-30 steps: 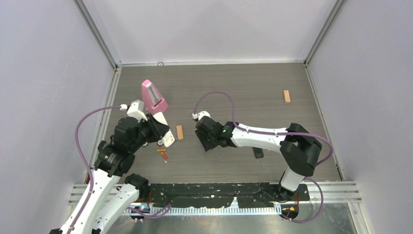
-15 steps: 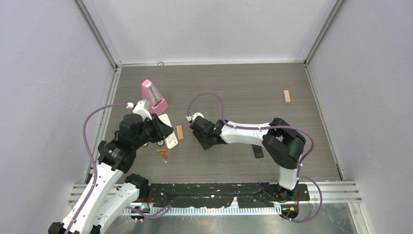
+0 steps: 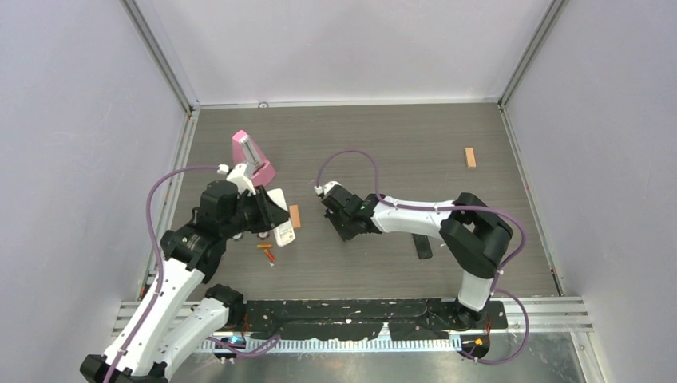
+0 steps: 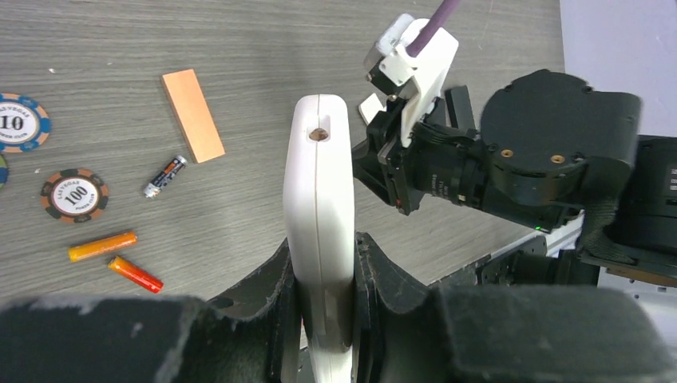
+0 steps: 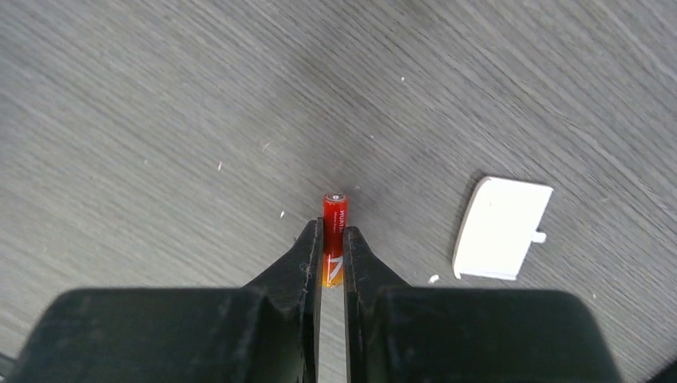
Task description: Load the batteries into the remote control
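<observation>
My left gripper (image 4: 322, 255) is shut on the white remote control (image 4: 319, 199), held edge-on above the table; from above the remote control (image 3: 282, 227) shows at centre left. Between the closed fingers of my right gripper (image 5: 333, 233) sits an orange-red battery (image 5: 334, 214), its tip poking forward, close over the table. From above, the right gripper (image 3: 345, 231) is just right of the remote. Two more orange-red batteries (image 4: 101, 246) (image 4: 136, 274) and a dark one (image 4: 164, 176) lie on the table below the remote.
A white battery cover (image 5: 501, 229) lies right of the held battery. A pink metronome (image 3: 252, 158) stands behind the left arm. Tan blocks (image 3: 294, 216) (image 3: 470, 157), poker chips (image 4: 74, 195) (image 4: 20, 121) and a black piece (image 3: 422, 248) lie on the table.
The right gripper's jaws have closed onto the orange-red battery, after the arm reached left and drew back a little. The left arm has carried the white remote slightly to the right.
</observation>
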Robot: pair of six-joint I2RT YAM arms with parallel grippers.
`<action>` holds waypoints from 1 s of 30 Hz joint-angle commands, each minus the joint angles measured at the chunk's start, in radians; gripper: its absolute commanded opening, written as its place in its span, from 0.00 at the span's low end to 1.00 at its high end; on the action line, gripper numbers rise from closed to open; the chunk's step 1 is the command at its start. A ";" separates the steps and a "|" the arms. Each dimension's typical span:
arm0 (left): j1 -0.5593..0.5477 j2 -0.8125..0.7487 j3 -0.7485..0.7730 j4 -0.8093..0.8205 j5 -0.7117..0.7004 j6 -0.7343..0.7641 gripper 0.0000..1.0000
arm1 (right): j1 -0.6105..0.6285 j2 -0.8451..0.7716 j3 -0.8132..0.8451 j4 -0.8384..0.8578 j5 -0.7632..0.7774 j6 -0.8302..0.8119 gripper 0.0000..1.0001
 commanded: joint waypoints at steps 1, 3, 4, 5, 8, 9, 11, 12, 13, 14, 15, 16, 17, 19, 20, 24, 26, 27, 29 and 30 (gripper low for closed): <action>0.003 0.035 0.071 -0.017 0.095 0.069 0.00 | 0.003 -0.153 -0.021 0.060 -0.005 0.004 0.08; 0.004 0.049 0.079 -0.019 0.131 0.084 0.00 | 0.006 -0.219 -0.047 0.081 -0.010 0.006 0.08; 0.004 0.055 0.083 -0.015 0.149 0.088 0.00 | 0.009 -0.271 -0.068 0.096 -0.013 0.006 0.08; 0.003 0.061 0.082 -0.006 0.170 0.089 0.00 | 0.013 -0.302 -0.079 0.104 -0.016 0.006 0.08; 0.004 0.087 0.062 0.059 0.248 0.040 0.00 | 0.066 -0.452 -0.131 0.156 0.013 -0.020 0.09; 0.004 0.100 0.048 0.105 0.295 0.015 0.00 | 0.081 -0.477 -0.137 0.166 0.021 -0.039 0.09; 0.004 0.137 0.039 0.165 0.383 -0.029 0.00 | 0.120 -0.541 -0.143 0.180 0.039 -0.061 0.09; 0.004 0.153 0.039 0.187 0.416 -0.049 0.00 | 0.145 -0.582 -0.147 0.192 0.043 -0.070 0.09; 0.004 0.167 0.039 0.214 0.460 -0.065 0.00 | 0.157 -0.600 -0.155 0.210 0.042 -0.083 0.09; 0.004 0.182 0.040 0.240 0.492 -0.078 0.00 | 0.181 -0.636 -0.159 0.219 0.029 -0.089 0.09; 0.004 0.194 0.040 0.264 0.527 -0.095 0.00 | 0.191 -0.653 -0.165 0.237 0.017 -0.102 0.09; 0.004 0.207 0.041 0.283 0.553 -0.105 0.00 | 0.215 -0.684 -0.167 0.244 -0.003 -0.109 0.09; 0.004 0.219 0.046 0.291 0.574 -0.109 0.00 | 0.227 -0.698 -0.164 0.252 -0.011 -0.126 0.09; 0.004 0.247 0.063 0.280 0.608 -0.101 0.00 | 0.260 -0.727 -0.156 0.257 -0.026 -0.149 0.09; 0.004 0.260 0.072 0.268 0.627 -0.095 0.00 | 0.273 -0.734 -0.151 0.258 -0.041 -0.155 0.09; 0.004 0.298 0.094 0.254 0.693 -0.087 0.00 | 0.296 -0.729 -0.127 0.246 -0.065 -0.195 0.09; 0.004 0.312 0.108 0.239 0.731 -0.076 0.00 | 0.302 -0.718 -0.122 0.241 -0.084 -0.213 0.09; 0.003 0.319 0.113 0.231 0.744 -0.073 0.00 | 0.307 -0.712 -0.119 0.240 -0.101 -0.221 0.09; 0.002 0.332 0.125 0.206 0.765 -0.055 0.00 | 0.321 -0.711 -0.126 0.252 -0.121 -0.238 0.09; 0.000 0.335 0.132 0.191 0.775 -0.042 0.00 | 0.325 -0.713 -0.130 0.261 -0.126 -0.263 0.09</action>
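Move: The battery pinched in the right fingers is at table level; the remote control's battery compartment, held up by the left hand, is about 16 cm to the right hand's left, 6 cm back and 18 cm up. The battery cover lies 8 cm right of the right hand and 4 cm ahead, the wooden block 18 cm left and 7 cm ahead. From the left hand, the battery is some 17 cm right, 2 cm ahead and 19 cm down. Right lifts its battery some 24 cm and back towards the remote, which the left swings rightward 9 cm. ##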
